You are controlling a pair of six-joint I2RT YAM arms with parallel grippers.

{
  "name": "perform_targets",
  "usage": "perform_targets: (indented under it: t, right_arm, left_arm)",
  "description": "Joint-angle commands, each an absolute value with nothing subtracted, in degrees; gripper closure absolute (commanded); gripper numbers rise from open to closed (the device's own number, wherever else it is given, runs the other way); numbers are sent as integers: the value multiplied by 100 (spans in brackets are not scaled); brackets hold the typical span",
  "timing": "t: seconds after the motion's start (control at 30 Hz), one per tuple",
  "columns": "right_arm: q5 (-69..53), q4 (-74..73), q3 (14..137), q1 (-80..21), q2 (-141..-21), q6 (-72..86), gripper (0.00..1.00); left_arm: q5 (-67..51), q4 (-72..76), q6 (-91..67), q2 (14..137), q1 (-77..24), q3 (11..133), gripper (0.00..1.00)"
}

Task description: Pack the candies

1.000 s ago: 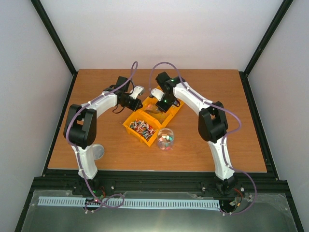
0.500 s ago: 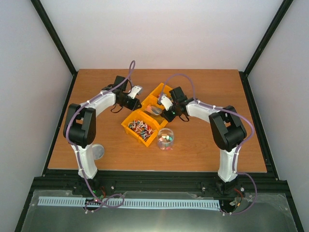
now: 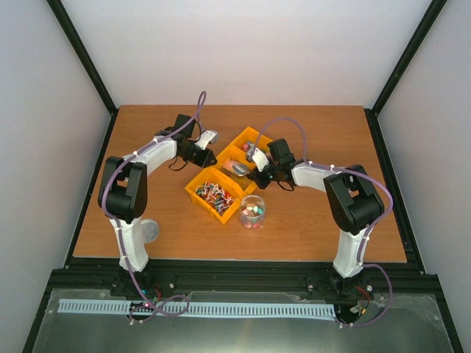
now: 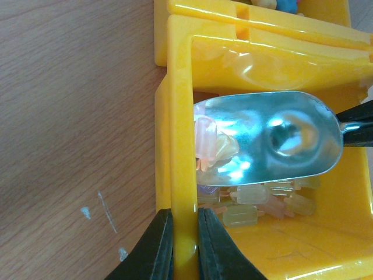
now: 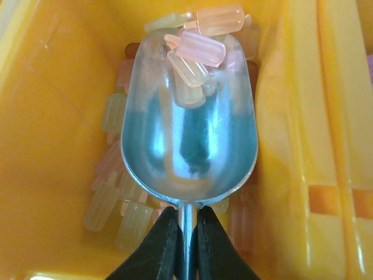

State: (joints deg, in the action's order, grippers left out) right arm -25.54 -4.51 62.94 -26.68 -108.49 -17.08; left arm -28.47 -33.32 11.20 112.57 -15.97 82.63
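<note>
A yellow three-compartment bin (image 3: 208, 201) sits mid-table. My left gripper (image 4: 185, 213) is shut on the bin's side wall (image 4: 180, 146), one finger on each side. My right gripper (image 5: 186, 213) is shut on the handle of a metal scoop (image 5: 189, 140), whose bowl lies in the middle compartment among pastel popsicle-shaped sweets (image 5: 201, 49). A few of these sweets rest at the scoop's tip. In front of the bin stands a clear jar (image 3: 252, 199) holding small mixed-colour candies (image 3: 252, 212). The scoop (image 4: 280, 140) also shows in the left wrist view.
The bin's near compartment holds red, white and blue wrapped pieces (image 3: 214, 193). A grey round lid (image 3: 150, 231) lies by the left arm's base. Bare wooden tabletop (image 3: 331, 220) stretches right of the jar and behind the bin.
The right arm has turned the scoop, keeping it in the middle compartment. The left arm has stayed put on the bin wall.
</note>
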Motion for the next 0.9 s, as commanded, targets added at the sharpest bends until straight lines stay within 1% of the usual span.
perform_targets:
  t: [0.0,0.3,0.57,0.77,0.87]
  right_arm:
    - [-2661,-246,5948,-2520,-10583,-1672,97]
    - [-2833,41,5581,-2432,-10252,-1611,97]
    - [-3185,306,5252,-2306,-9712,-1728,97]
    - [-3508,-10,5268,-2218,-9183,-2344,97]
    - [-3708,-463,5379,-2185,-8920,-2834,97]
  left_arm:
    - [-3037,-3660,1424,11471,-1600,8465,99]
    - [-2966,-3741,1410,11550,-1596,8595,99]
    - [-2862,-3793,1386,11573,-1582,8648,99]
    - [-2830,-3795,1374,11573,-1573,8657,99]
    - [-2827,-3772,1354,11574,-1573,8663,99]
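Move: The right gripper already holds the scoop, its bowl down in the tray's middle compartment, whose middle lies about 5 cm to this hand's left, 1 cm ahead and 3 cm below. The jar stands some 12 cm straight back, mid-height level with the hand; the lollipops lie about 7 cm back and 11 cm left, the star candies 9 cm ahead. From the left gripper, on the tray rim, the jar is about 15 cm back and 12 cm right, slightly lower. Draw the scoop with the right hand back and to the right about 4 cm along the middle compartment, rising only slightly at first, then lift it quickly to finish some 6 cm higher, clear of the candies, tipping the bowl end up about 10 degrees. Keep the grip on the handle. Hold the left gripper still, fingers still pinching the tray's rim. ##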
